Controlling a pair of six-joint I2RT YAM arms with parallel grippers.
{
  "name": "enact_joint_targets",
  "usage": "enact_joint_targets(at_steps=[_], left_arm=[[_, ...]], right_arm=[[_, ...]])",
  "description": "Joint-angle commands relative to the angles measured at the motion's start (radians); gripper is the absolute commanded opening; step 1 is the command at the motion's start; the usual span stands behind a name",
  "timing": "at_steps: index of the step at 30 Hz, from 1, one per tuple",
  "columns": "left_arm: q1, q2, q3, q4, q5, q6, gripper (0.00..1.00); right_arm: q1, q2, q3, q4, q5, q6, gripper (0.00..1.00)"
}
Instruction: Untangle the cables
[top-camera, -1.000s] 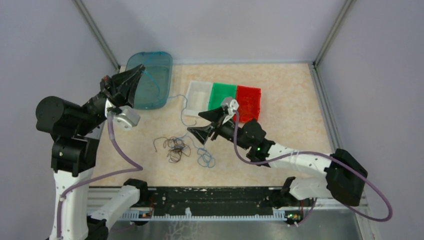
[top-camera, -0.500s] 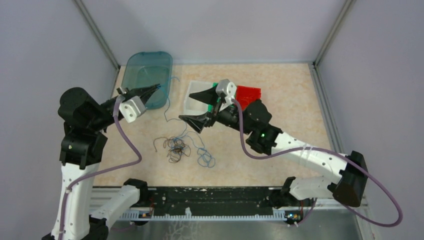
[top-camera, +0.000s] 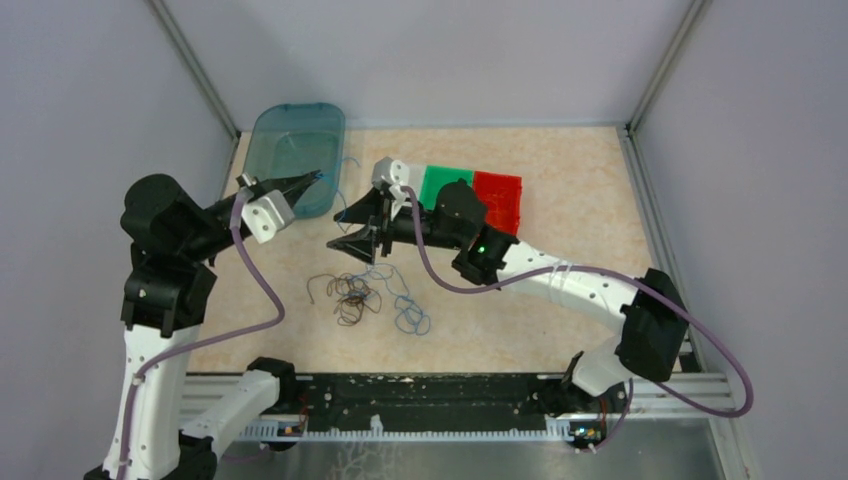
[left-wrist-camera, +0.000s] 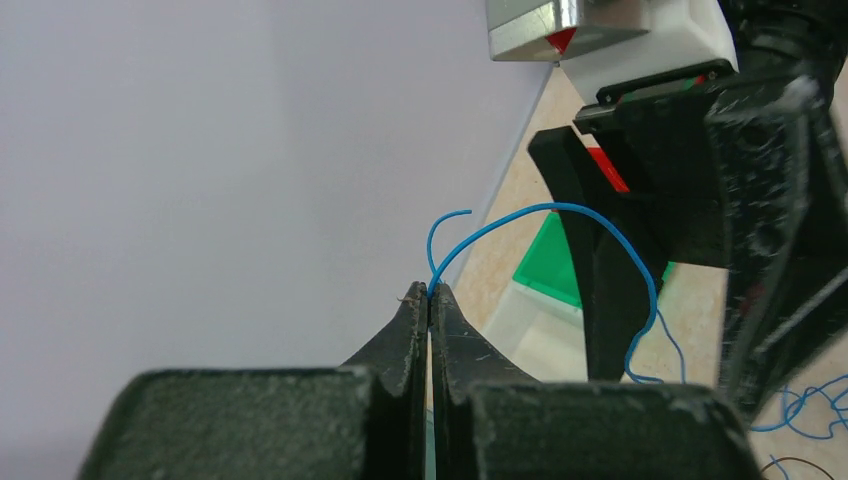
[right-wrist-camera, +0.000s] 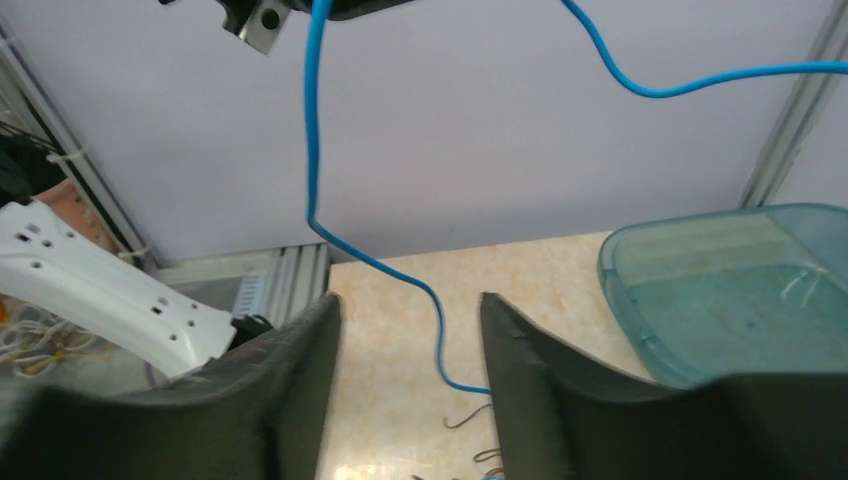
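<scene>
The cables lie in a loose pile mid-table: dark brown curls (top-camera: 350, 292) and blue loops (top-camera: 406, 316). One blue cable (top-camera: 340, 205) rises from the pile to my left gripper (top-camera: 318, 176), which is shut on its end at the teal bin's edge. In the left wrist view the pinched blue cable (left-wrist-camera: 560, 207) arcs away from the closed tips of the left gripper (left-wrist-camera: 430, 294). My right gripper (top-camera: 352, 228) stands open just right of that raised strand. In the right wrist view the blue cable (right-wrist-camera: 311, 150) hangs between the open jaws of the right gripper (right-wrist-camera: 408, 300), touching neither.
A teal bin (top-camera: 290, 130) sits at the back left, also visible as the teal bin (right-wrist-camera: 740, 280). A green bin (top-camera: 447, 183) and a red bin (top-camera: 500, 195) stand in a row behind the right arm. Purple arm hoses loop beside both arms.
The left gripper moved down, still holding the blue cable up off the table, then held still. The right gripper moved left up to the raised strand and its jaws narrowed.
</scene>
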Motion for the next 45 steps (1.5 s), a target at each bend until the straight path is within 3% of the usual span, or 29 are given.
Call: enact_joint_targets(at_steps=[1,5,14,15,16,17,18,19,20,31,37,45], left_arm=[[-0.002,-0.013,0.002,-0.003,-0.003,0.001,0.0],[-0.002,-0.029,-0.033,-0.002,-0.026,-0.008,0.0],[-0.002,-0.034,-0.107,-0.017,-0.071,-0.143,0.0],[-0.002,-0.032,-0.107,-0.017,-0.071,-0.162,0.04],[-0.002,-0.027,-0.106,-0.017,-0.075,-0.172,0.1],[-0.001,-0.025,-0.103,-0.02,-0.081,-0.193,0.42],[-0.001,-0.02,-0.101,-0.029,-0.082,-0.199,0.63],[-0.002,-0.015,-0.099,-0.045,-0.082,-0.2,0.96],[-0.001,-0.009,-0.095,-0.062,-0.086,-0.195,0.99],[-0.001,0.063,-0.069,-0.207,-0.144,-0.242,1.0],[-0.001,0.081,-0.129,-0.177,-0.142,-0.285,1.0],[0.002,0.094,-0.172,-0.135,-0.156,-0.311,1.0]], right_arm=[[0.013,0.0,0.045,0.038,0.015,-0.002,0.44],[0.01,-0.026,0.037,0.046,0.102,-0.016,0.0],[-0.073,-0.086,-0.007,0.094,0.11,0.079,0.0],[-0.076,-0.091,-0.01,0.092,0.116,0.077,0.0],[-0.079,-0.096,-0.013,0.093,0.122,0.077,0.0],[-0.083,-0.101,-0.017,0.093,0.132,0.077,0.0],[-0.087,-0.105,-0.019,0.094,0.149,0.078,0.0],[-0.093,-0.109,-0.021,0.095,0.17,0.08,0.0],[-0.101,-0.11,-0.022,0.096,0.19,0.08,0.0],[-0.262,0.01,0.034,0.016,0.298,0.042,0.0],[-0.316,0.121,0.053,-0.003,0.349,-0.01,0.0],[-0.35,0.322,0.198,-0.05,0.361,-0.038,0.0]])
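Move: The left gripper holds the blue cable high; the right's open fingertips wait some 5 cm back, 1 cm to the right and 8 cm below it. From the right hand, the hanging blue cable lies between its fingers, about 1 cm left and level in depth and height; the white bin is some 34 cm ahead, 8 cm right, the green bin 33 cm ahead, 18 cm right, the brown tangle 8 cm ahead, 1 cm left, all about 36 cm below. Shut the right fingers on the hanging blue cable and carry it some 23 cm forward and a little right towards the white bin, first rising slightly, then sinking to about 10 cm below the start while the wrist turns clockwise. Once the right has its grip, open the left gripper to let the cable go, then lower it about 13 cm and slightly forward over the brown tangle, tipping the fingers down. ##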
